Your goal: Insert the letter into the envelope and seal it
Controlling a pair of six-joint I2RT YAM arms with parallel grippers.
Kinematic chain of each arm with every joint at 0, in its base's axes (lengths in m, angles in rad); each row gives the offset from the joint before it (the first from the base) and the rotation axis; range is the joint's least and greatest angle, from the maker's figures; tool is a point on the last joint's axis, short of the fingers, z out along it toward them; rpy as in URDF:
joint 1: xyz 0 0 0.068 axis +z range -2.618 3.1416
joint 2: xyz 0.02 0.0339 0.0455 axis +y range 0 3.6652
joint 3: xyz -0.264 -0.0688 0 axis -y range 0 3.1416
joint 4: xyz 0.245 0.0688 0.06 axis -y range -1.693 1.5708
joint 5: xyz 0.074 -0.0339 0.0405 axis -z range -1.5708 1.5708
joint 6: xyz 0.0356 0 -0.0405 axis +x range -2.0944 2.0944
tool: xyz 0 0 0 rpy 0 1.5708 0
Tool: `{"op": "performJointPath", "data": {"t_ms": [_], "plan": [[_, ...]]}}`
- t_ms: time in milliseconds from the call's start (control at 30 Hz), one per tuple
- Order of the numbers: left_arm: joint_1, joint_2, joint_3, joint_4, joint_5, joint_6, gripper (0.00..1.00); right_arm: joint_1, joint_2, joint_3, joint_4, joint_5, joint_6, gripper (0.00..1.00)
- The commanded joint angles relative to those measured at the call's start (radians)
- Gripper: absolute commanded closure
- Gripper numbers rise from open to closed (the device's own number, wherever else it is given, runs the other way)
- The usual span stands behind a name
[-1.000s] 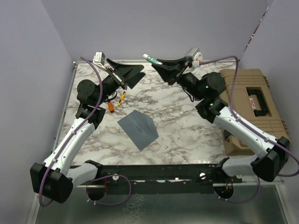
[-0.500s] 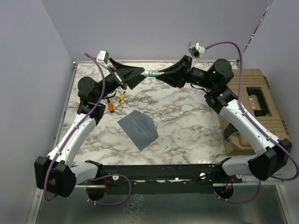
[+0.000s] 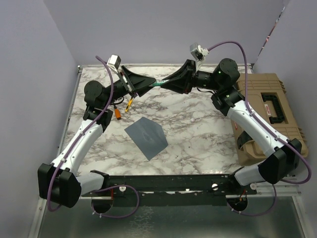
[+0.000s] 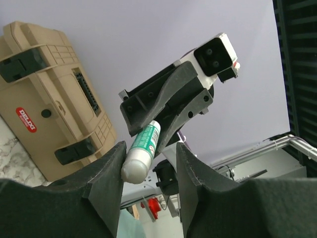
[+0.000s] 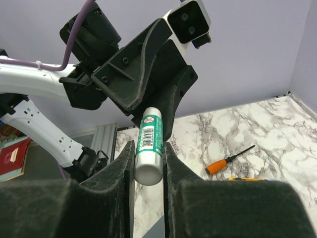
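The slate grey-blue envelope [image 3: 146, 137] lies flat on the marble table [image 3: 198, 134], below both grippers. The letter is out of view. A green-and-white glue stick [image 3: 157, 83] hangs in the air above the back of the table. My right gripper [image 3: 166, 83] is shut on its body [image 5: 150, 141]. My left gripper [image 3: 150, 82] faces it, its jaws around the stick's white end [image 4: 140, 159]. That end touches one finger, and a gap shows to the other finger [image 4: 190, 163].
A tan hard case [image 3: 262, 114] sits at the table's right edge. An orange-handled screwdriver [image 3: 117, 112] and a yellow tool [image 3: 129, 103] lie at the back left, under the left arm. Purple walls close in the back and sides.
The right arm turned with the glue stick until its end sat between the left jaws. The left jaws narrowed around it. The envelope stayed put.
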Motion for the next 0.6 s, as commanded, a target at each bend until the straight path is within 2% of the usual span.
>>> {"op": "performJointPath", "data": {"t_ms": [0, 67, 167, 367, 400, 433, 500, 533, 567], "plan": [[0.0, -0.006, 0.007, 0.032, 0.047, -0.023, 0.55, -0.006, 0.022, 0.023, 0.052, -0.02, -0.005, 0.99], [0.001, -0.006, 0.003, 0.032, 0.051, -0.027, 0.56, -0.006, 0.021, 0.012, 0.08, -0.016, 0.002, 1.0], [0.001, -0.006, 0.002, 0.033, 0.052, -0.028, 0.63, -0.006, 0.029, 0.01, 0.089, -0.025, 0.003, 1.0], [0.001, -0.004, -0.001, 0.032, 0.053, -0.03, 0.97, -0.006, 0.028, -0.009, 0.105, -0.031, -0.003, 0.99], [0.001, -0.006, -0.003, 0.033, 0.049, -0.027, 1.0, -0.007, 0.023, -0.019, 0.115, -0.024, -0.007, 0.96], [0.001, -0.01, -0.009, 0.039, 0.042, -0.032, 1.0, -0.007, 0.018, -0.034, 0.142, -0.021, -0.004, 0.85], [0.0, -0.011, -0.031, 0.074, 0.027, -0.067, 1.0, -0.005, 0.006, -0.077, 0.232, -0.009, 0.027, 0.52], [-0.001, -0.012, -0.045, 0.099, 0.018, -0.102, 1.0, -0.002, 0.004, -0.098, 0.287, -0.006, 0.049, 0.4], [0.0, -0.014, -0.058, 0.126, 0.008, -0.129, 1.0, 0.002, 0.004, -0.119, 0.354, -0.005, 0.069, 0.34]]}}
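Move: The glue stick hangs level between the two hands: its middle lies about 3 cm to the right of the left hand point and some 3 cm to the left of the right one, in line with both and at their height. From the left hand, the grey envelope lies roughly 40 cm below and 3 cm left, neither ahead nor back; the yellow knife is about 17 cm ahead and 13 cm left, the screwdriver some 16 cm ahead and 20 cm left, both equally far down. The left fingers close from about half open and pinch their end of the glue stick, the hand itself staying put in the air. Only then does the right hand open its fingers to about half and let go of the other end, holding its place within about half a centimetre while its wrist tips some 5 degrees. ##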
